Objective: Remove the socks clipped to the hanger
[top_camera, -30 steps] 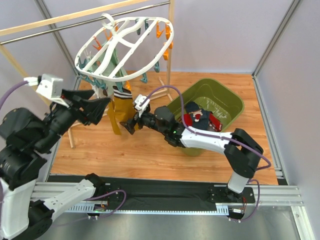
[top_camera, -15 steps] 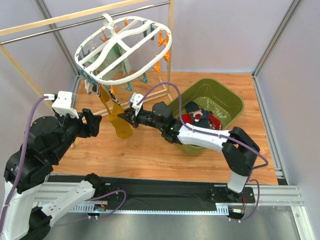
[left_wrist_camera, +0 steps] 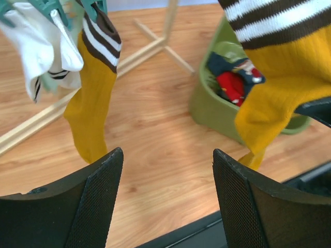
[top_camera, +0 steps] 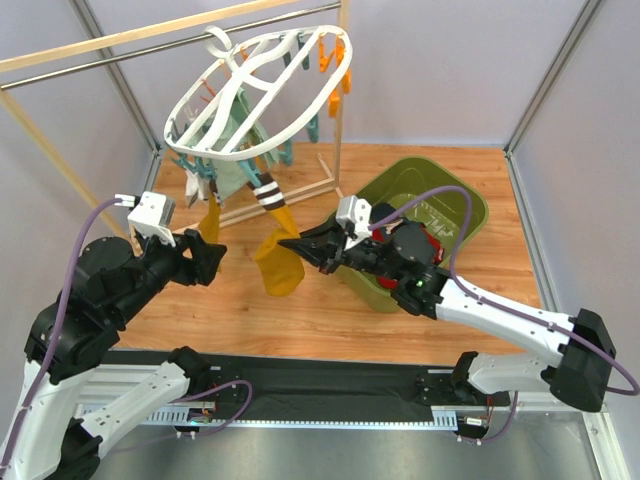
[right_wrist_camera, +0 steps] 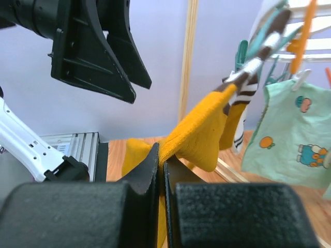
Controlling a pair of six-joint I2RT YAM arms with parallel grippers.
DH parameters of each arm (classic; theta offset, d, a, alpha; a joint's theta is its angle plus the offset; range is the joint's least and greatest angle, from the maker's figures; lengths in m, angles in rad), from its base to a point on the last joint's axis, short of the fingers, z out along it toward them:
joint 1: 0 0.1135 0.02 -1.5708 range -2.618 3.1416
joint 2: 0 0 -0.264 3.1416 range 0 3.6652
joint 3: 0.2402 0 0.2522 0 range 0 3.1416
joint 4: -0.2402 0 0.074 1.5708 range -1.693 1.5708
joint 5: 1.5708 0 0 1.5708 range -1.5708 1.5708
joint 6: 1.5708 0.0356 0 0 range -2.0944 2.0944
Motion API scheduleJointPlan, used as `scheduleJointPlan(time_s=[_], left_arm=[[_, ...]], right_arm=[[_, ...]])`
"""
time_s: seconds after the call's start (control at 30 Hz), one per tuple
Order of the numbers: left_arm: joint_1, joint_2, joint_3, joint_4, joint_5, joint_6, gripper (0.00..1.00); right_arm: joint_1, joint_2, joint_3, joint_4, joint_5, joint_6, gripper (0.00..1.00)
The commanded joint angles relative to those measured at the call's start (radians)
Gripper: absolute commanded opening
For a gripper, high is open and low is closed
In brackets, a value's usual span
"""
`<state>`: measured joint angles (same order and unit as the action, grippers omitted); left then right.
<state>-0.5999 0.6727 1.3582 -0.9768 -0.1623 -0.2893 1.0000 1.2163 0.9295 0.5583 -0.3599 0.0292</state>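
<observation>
The white oval hanger [top_camera: 300, 120] hangs tilted from the rail, with socks clipped under it. My right gripper [top_camera: 292, 246] is shut on the middle of a mustard sock [top_camera: 276, 262], which stretches taut up to its striped cuff [top_camera: 266, 192] at the hanger. In the right wrist view the mustard sock [right_wrist_camera: 201, 134] is pinched in my right gripper [right_wrist_camera: 161, 155]. My left gripper [top_camera: 207, 262] is open and holds nothing. It sits just below a second mustard sock [left_wrist_camera: 93, 103] that hangs from a teal clip. A mint printed garment [right_wrist_camera: 289, 129] and a white sock [left_wrist_camera: 36, 46] also hang there.
A green bin [top_camera: 460, 200] stands right of the hanger with red and navy socks [left_wrist_camera: 232, 82] inside. The wooden and metal rail frame [top_camera: 341, 90] stands behind, its foot bars [top_camera: 300, 192] on the wood floor. Metal cage posts [top_camera: 545, 90] border the cell.
My right gripper shut on the mustard sock's middle and pulled it right and toward the near side. The hanger tipped up on its right. My left arm moved lower.
</observation>
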Motion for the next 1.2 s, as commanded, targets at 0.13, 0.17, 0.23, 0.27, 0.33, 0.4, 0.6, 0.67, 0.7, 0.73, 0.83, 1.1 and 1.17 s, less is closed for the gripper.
scheduleJointPlan(time_s=[0.13,0.17,0.23,0.27,0.33,0.4,0.6,0.67,0.7,0.73,0.83,1.1,1.17], left_arm=[[0.002,-0.036,-0.146,0.327,0.403,-0.025,0.78],[0.002,-0.038,-0.183,0.354,0.437,-0.024,0.78],[0.002,-0.032,-0.208,0.400,0.492,-0.016,0.78],[0.002,-0.032,-0.220,0.408,0.503,-0.011,0.78],[0.002,-0.025,-0.231,0.424,0.517,0.010,0.78],[0.002,-0.019,-0.254,0.437,0.518,0.030,0.79],[0.003,-0.005,-0.317,0.464,0.521,0.042,0.79],[0.000,-0.010,-0.344,0.493,0.537,0.047,0.80],[0.002,-0.010,-0.349,0.498,0.534,0.050,0.80],[0.002,-0.009,-0.352,0.498,0.523,0.055,0.80],[0.000,0.004,-0.350,0.489,0.494,0.076,0.80],[0.002,0.036,-0.364,0.527,0.546,0.096,0.67],[0.000,0.051,-0.360,0.523,0.553,0.105,0.50]], right_arm=[[-0.001,-0.095,-0.052,-0.066,0.072,-0.022,0.00],[-0.003,-0.098,-0.047,-0.078,0.068,-0.018,0.00],[-0.003,-0.100,-0.028,-0.118,0.036,-0.011,0.00],[-0.003,-0.098,-0.018,-0.129,0.026,-0.006,0.00],[-0.001,-0.093,-0.006,-0.138,0.021,0.014,0.00],[-0.003,-0.089,-0.006,-0.127,0.022,0.041,0.00],[-0.003,-0.055,0.011,-0.098,-0.008,0.116,0.00],[-0.003,-0.038,0.012,-0.071,-0.007,0.152,0.00],[-0.001,-0.032,0.012,-0.061,-0.010,0.164,0.00],[-0.003,-0.028,0.015,-0.046,-0.019,0.172,0.00],[-0.003,-0.011,0.026,-0.031,-0.028,0.207,0.00],[-0.003,0.045,0.086,-0.015,-0.059,0.270,0.02],[-0.001,0.054,0.095,-0.017,-0.059,0.281,0.02]])
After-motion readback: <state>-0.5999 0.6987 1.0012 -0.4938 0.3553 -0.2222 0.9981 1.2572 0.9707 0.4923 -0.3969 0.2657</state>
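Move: The mustard sock, stretched from its clip, is about 12 cm to the right of my left hand, 1 cm ahead and some 3 cm below; its teal clip is roughly 14 cm ahead, 6 cm right and 8 cm up. A second mustard sock hangs about 8 cm ahead and 1 cm left, at about my height. My right hand already pinches the stretched sock at its fingertips, barely 1 cm left of the hand point. I sweep my left hand about 11 cm right to the stretched sock, swinging the wrist some 30 degrees clockwise, and sink about 4 cm beside my right fingers. With the sock between its pads, the left gripper starts closing but stays roughly half open. My right hand keeps its pinch, dips a couple of centimetres, drifts slightly left and rolls about 15 degrees. ##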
